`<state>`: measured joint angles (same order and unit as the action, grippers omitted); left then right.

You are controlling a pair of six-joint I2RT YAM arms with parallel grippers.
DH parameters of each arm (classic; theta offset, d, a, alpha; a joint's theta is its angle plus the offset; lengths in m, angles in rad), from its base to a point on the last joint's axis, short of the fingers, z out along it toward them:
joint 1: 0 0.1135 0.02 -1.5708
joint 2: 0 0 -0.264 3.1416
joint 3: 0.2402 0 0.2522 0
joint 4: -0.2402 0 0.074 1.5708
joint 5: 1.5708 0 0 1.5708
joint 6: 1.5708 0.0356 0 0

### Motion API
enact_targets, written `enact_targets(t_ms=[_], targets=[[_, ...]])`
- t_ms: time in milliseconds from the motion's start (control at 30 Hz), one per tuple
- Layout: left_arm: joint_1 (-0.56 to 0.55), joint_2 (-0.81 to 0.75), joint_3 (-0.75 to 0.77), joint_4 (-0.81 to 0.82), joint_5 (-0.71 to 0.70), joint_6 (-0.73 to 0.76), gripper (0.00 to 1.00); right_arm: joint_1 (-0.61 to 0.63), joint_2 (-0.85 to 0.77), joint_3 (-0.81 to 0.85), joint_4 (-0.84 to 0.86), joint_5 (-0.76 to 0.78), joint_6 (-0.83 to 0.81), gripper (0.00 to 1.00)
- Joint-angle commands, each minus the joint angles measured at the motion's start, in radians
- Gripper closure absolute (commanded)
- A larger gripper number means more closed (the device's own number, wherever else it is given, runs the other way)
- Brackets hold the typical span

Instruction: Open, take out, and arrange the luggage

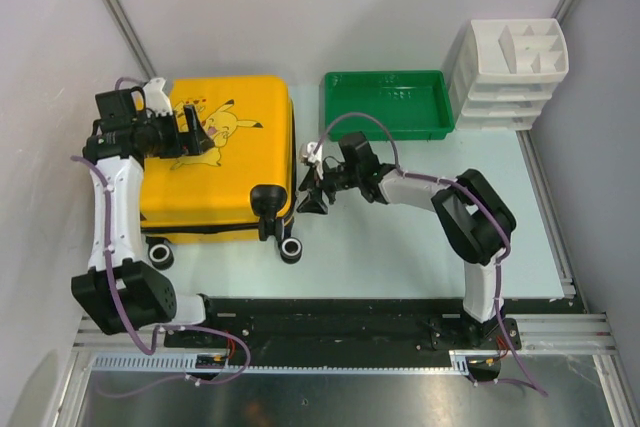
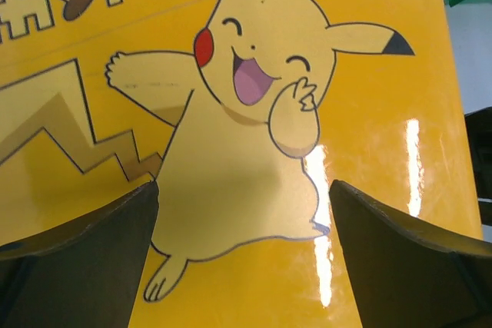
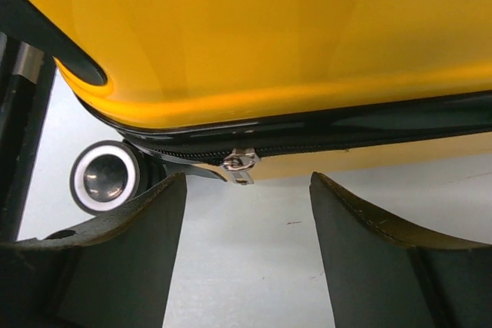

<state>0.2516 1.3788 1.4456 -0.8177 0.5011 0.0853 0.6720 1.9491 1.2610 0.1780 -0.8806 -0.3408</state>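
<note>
The yellow luggage (image 1: 235, 162) lies flat and closed on the table's left half, cartoon print up, wheels toward me. My left gripper (image 1: 200, 134) hovers open over its lid; in the left wrist view the fingertips (image 2: 146, 197) straddle the printed figure on the luggage (image 2: 369, 113) with nothing between them. My right gripper (image 1: 312, 193) sits low at the luggage's right side, open. In the right wrist view the silver zipper pull (image 3: 241, 165) hangs from the black zipper band just beyond the gap of the right gripper (image 3: 247, 182), below the yellow shell (image 3: 254, 36).
A green tray (image 1: 387, 125) stands behind the right gripper. A white compartmented organizer (image 1: 470, 57) is stacked at the back right. A luggage wheel (image 3: 104, 177) lies left of the right fingers, and another wheel (image 1: 291, 249) shows near the front.
</note>
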Motion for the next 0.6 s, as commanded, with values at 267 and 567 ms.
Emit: enact_targets(t_ms=[267, 567], targets=[[0.046, -0.095, -0.082, -0.017, 0.04, -0.019, 0.03, 0.067, -0.033, -0.175, 0.414, 0.359, 0.135, 0.4], [0.069, -0.072, -0.096, -0.012, 0.056, -0.027, 0.04, 0.049, -0.11, -0.268, 0.557, 0.399, 0.204, 0.65]])
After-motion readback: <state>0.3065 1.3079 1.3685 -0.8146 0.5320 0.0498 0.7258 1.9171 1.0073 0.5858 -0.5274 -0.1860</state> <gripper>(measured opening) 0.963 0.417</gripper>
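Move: The right gripper points left at the suitcase's right side. The zipper pull lies about 4 cm to its left, level fore and aft, and some 2 cm lower. The near right wheel stands roughly 12 cm back, 4 cm left and 8 cm below; the black corner guard is about 4 cm back, 7 cm left and 5 cm up. From the left hand the pull lies some 20 cm right, 7 cm back and 16 cm down. Lower the right gripper about 3.5 cm beside the suitcase's zipper, then slide it roughly 3 cm forward along that side, rising slightly at the end. Meanwhile swing the fingers nearly 20 degrees clockwise and close them partway, on nothing. Draw the open left gripper back about 2 cm over the lid. ##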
